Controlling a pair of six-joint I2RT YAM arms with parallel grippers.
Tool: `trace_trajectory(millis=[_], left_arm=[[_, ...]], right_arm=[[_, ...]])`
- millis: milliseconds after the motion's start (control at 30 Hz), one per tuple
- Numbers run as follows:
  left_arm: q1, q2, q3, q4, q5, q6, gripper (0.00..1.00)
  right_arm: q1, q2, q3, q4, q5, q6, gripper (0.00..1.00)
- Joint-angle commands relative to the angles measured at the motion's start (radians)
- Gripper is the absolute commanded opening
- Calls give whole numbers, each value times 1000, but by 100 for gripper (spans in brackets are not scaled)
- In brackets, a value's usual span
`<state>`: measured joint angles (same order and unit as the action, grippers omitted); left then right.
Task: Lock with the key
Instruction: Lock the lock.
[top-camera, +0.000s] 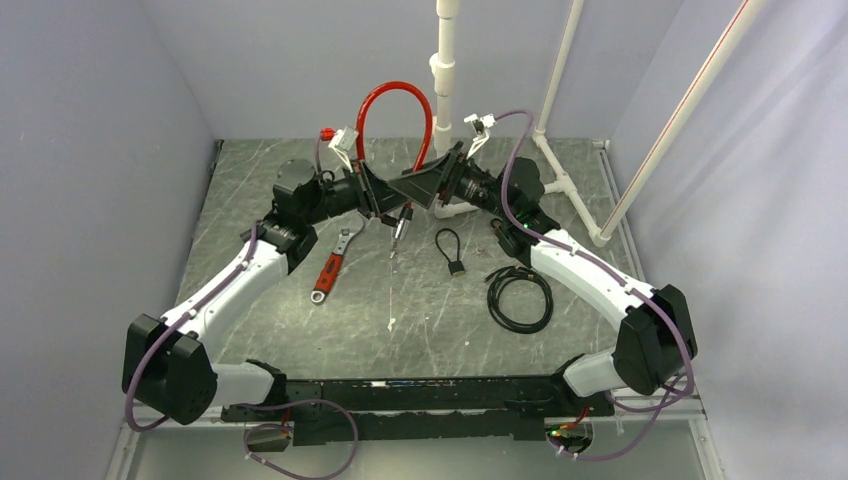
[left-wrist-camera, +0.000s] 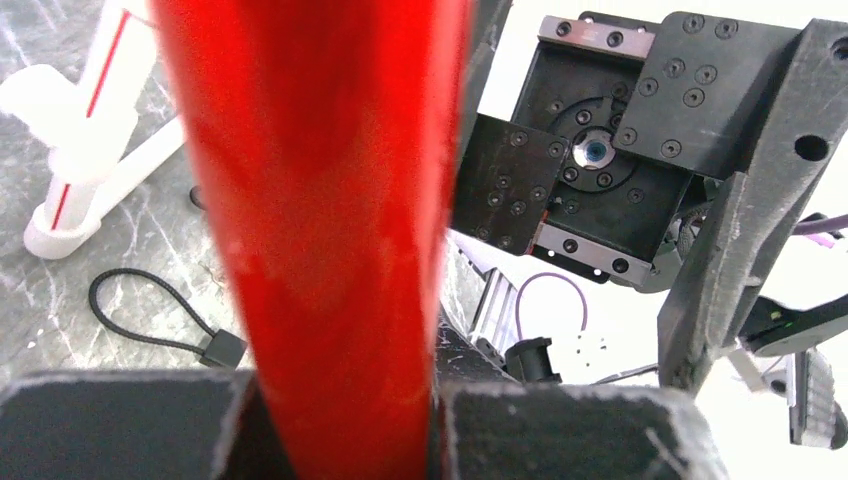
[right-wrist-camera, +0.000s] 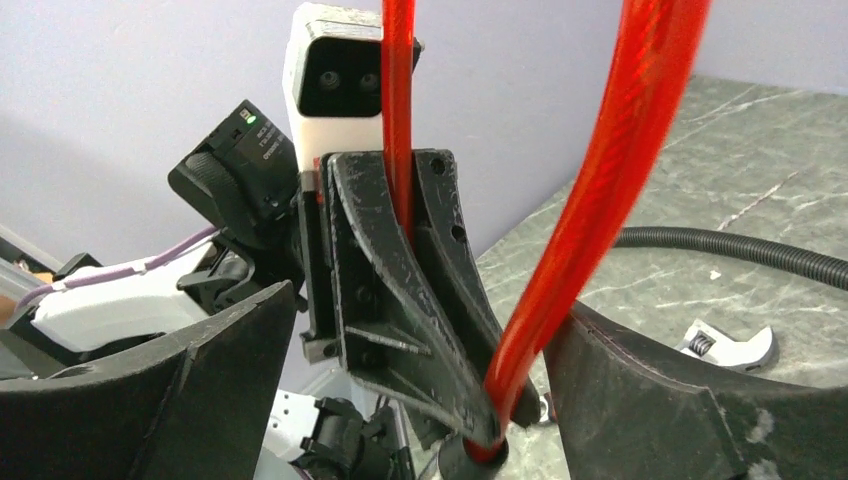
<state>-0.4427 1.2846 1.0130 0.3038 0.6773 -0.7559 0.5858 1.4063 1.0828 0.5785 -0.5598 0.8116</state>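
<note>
A red cable lock (top-camera: 397, 100) arches up over the middle of the table. My left gripper (top-camera: 385, 205) is shut on one leg of it; in the left wrist view the red cable (left-wrist-camera: 330, 200) fills the gap at my left gripper (left-wrist-camera: 345, 400). My right gripper (top-camera: 428, 190) faces it, open. In the right wrist view my right gripper (right-wrist-camera: 430, 300) stands wide around the red cable (right-wrist-camera: 600, 190), which runs close to the right finger. A black block on a thin cord loop lies on the table near the right arm, also in the left wrist view.
A red-handled wrench (top-camera: 333, 268) lies to the left of centre. A coiled black cable (top-camera: 520, 297) lies on the right. White pipes (top-camera: 443, 60) stand at the back and slant along the right wall. A black ribbed hose (right-wrist-camera: 730, 250) crosses the table.
</note>
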Motion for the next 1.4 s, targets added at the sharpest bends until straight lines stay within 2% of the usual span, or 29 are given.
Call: trace_trajectory(millis=[0, 133, 233, 333, 500, 633, 867, 967, 1067, 1300, 1367], left_arm=[[70, -48, -12, 111, -55, -112, 0], [131, -74, -28, 154, -76, -187, 0], [182, -95, -37, 171, -95, -250, 0], [232, -103, -55, 228, -113, -321, 0], [292, -99, -57, 284, -170, -413, 0], [343, -103, -50, 257, -182, -439, 0], [355, -90, -20, 236, -155, -459, 0], [355, -76, -14, 226, -142, -475, 0], [355, -50, 3, 240, -137, -491, 0], [355, -22, -2, 271, -115, -505, 0], [355, -25, -4, 264, -116, -508, 0]], right_arm=[[-37, -54, 37, 15, -57, -18, 91], [-51, -66, 6, -40, -80, -65, 91], [-48, -53, -2, -45, -128, -65, 88], [-29, 5, 21, -28, -202, -57, 81], [30, 119, 103, -29, -241, -38, 78], [47, 200, 175, -16, -243, 0, 78], [54, 317, 269, 63, -278, 90, 71], [56, 346, 296, 100, -309, 104, 75], [60, 365, 321, 65, -329, 71, 74], [59, 407, 327, 103, -364, 102, 66], [59, 418, 333, 123, -371, 117, 60]])
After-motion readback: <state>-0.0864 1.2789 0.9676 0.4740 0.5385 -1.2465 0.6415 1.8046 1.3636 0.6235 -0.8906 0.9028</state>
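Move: The keys hanging from the lock's lower end are some 5 cm back, 3 cm to the left and 13 cm below the open right hand; the lock is about 2 cm back, 3 cm left and 9 cm below it. From the left hand, already gripping the red hose, the keys lie about 6 cm back, straight in line sideways and 11 cm down. The small black cable is 4 cm ahead and 9 cm right of the right hand, 35 cm down. The red hose with its lock and keys, still gripped by the left hand, is carried left about 13 cm and forward 9, rising a little while that wrist swings counter-clockwise and tips its fingers up. The right hand, free of the hose, drifts slightly right and back, then goes left and down towards the keys, turning some 20 degrees counter-clockwise and partly narrowing its fingers. ##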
